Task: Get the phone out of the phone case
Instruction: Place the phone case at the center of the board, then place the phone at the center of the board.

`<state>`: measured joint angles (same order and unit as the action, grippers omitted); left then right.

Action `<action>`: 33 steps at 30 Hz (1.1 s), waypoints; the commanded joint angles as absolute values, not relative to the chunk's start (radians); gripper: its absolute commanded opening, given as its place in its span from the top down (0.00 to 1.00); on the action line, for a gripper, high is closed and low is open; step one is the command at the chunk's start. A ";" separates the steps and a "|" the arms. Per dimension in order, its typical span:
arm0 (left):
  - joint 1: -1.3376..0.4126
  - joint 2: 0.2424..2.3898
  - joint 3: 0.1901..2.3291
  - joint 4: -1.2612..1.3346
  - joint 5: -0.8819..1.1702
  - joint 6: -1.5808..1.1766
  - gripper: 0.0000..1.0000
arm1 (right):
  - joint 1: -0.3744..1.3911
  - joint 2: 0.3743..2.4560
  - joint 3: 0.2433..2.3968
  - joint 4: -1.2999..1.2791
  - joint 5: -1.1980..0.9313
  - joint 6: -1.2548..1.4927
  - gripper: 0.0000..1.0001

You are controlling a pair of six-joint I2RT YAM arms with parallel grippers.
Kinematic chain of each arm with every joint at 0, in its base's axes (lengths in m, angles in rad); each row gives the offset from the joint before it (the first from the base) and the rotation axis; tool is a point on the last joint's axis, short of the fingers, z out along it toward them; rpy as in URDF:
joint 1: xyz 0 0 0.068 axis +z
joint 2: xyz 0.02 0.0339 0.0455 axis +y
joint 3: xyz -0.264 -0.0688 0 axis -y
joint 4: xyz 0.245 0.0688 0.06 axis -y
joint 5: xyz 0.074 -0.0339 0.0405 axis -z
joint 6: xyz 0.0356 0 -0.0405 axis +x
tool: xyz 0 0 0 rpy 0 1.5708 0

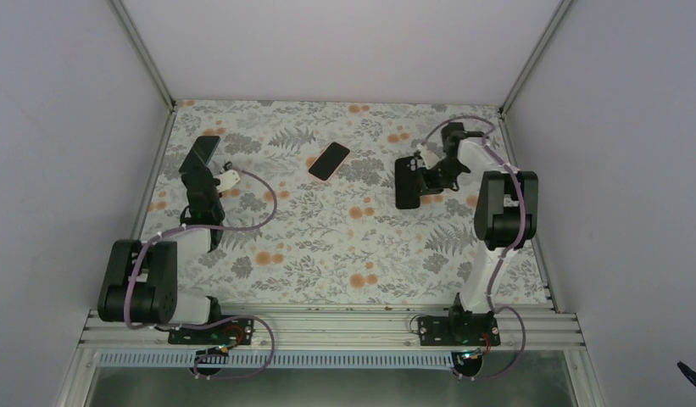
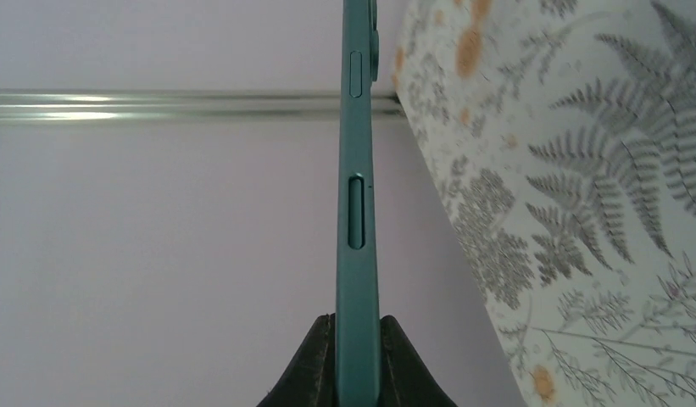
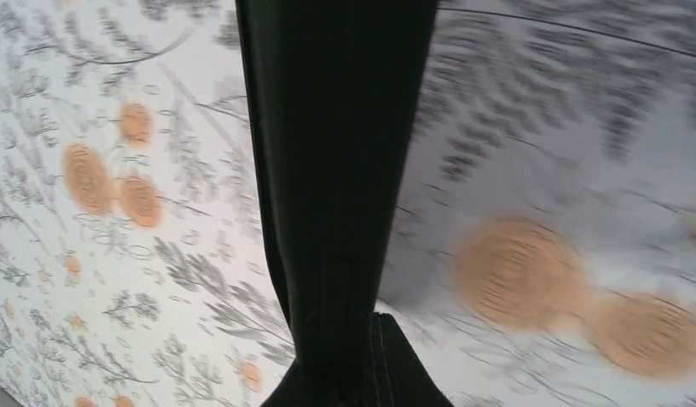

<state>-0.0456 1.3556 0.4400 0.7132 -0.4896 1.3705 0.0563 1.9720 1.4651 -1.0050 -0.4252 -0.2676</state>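
Note:
The phone (image 1: 329,160) lies face up at the back middle of the floral table, its glossy black face framed by the pink phone case (image 1: 337,167). Neither gripper touches it. To its left, my left gripper (image 1: 197,172) (image 2: 358,326) is shut on a teal-edged phone (image 2: 359,212) (image 1: 203,151), held edge-on and raised near the left wall. On the other side, my right gripper (image 1: 416,180) (image 3: 361,331) is shut on a flat black phone-sized slab (image 3: 336,153) (image 1: 404,182), held above the cloth.
Grey walls close in the table on the left, back and right, with metal posts (image 1: 145,51) at the back corners. An aluminium rail (image 1: 327,326) carrying both arm bases runs along the near edge. Cables loop beside each arm.

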 commanded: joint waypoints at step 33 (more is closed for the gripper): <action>0.042 1.212 0.762 -0.709 0.075 1.301 0.00 | -0.265 1.674 1.499 -1.097 0.331 -0.637 0.00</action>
<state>0.0372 1.2255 0.6212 -0.2276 -0.0483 1.3785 -0.3119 1.7588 1.5372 -1.1168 0.1703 -0.5747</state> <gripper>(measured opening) 0.998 0.997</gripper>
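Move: The left hand holds the phone; the table spot where it ends up is about 6 cm back, 3 cm to the right and 16 cm below. The right hand grips the phone case, whose resting spot is roughly 9 cm to the right, 2 cm back and 5 cm below. The untouched pink-edged phone lies some 39 cm right and 8 cm ahead of the left hand, or about 32 cm left and 9 cm ahead of the right. The right hand carries the still-gripped case about 11 cm to the right while easing down, opens wide as it keeps sliding right and a little lower, and then leaves the case, swinging farther right and rising about 11 cm with empty fingers. Meanwhile the left hand lowers the phone nearly 9 cm and draws it slightly back, opens fully to let go of it, then drifts right and back while its fingers tip down some 35 degrees over the phone. ##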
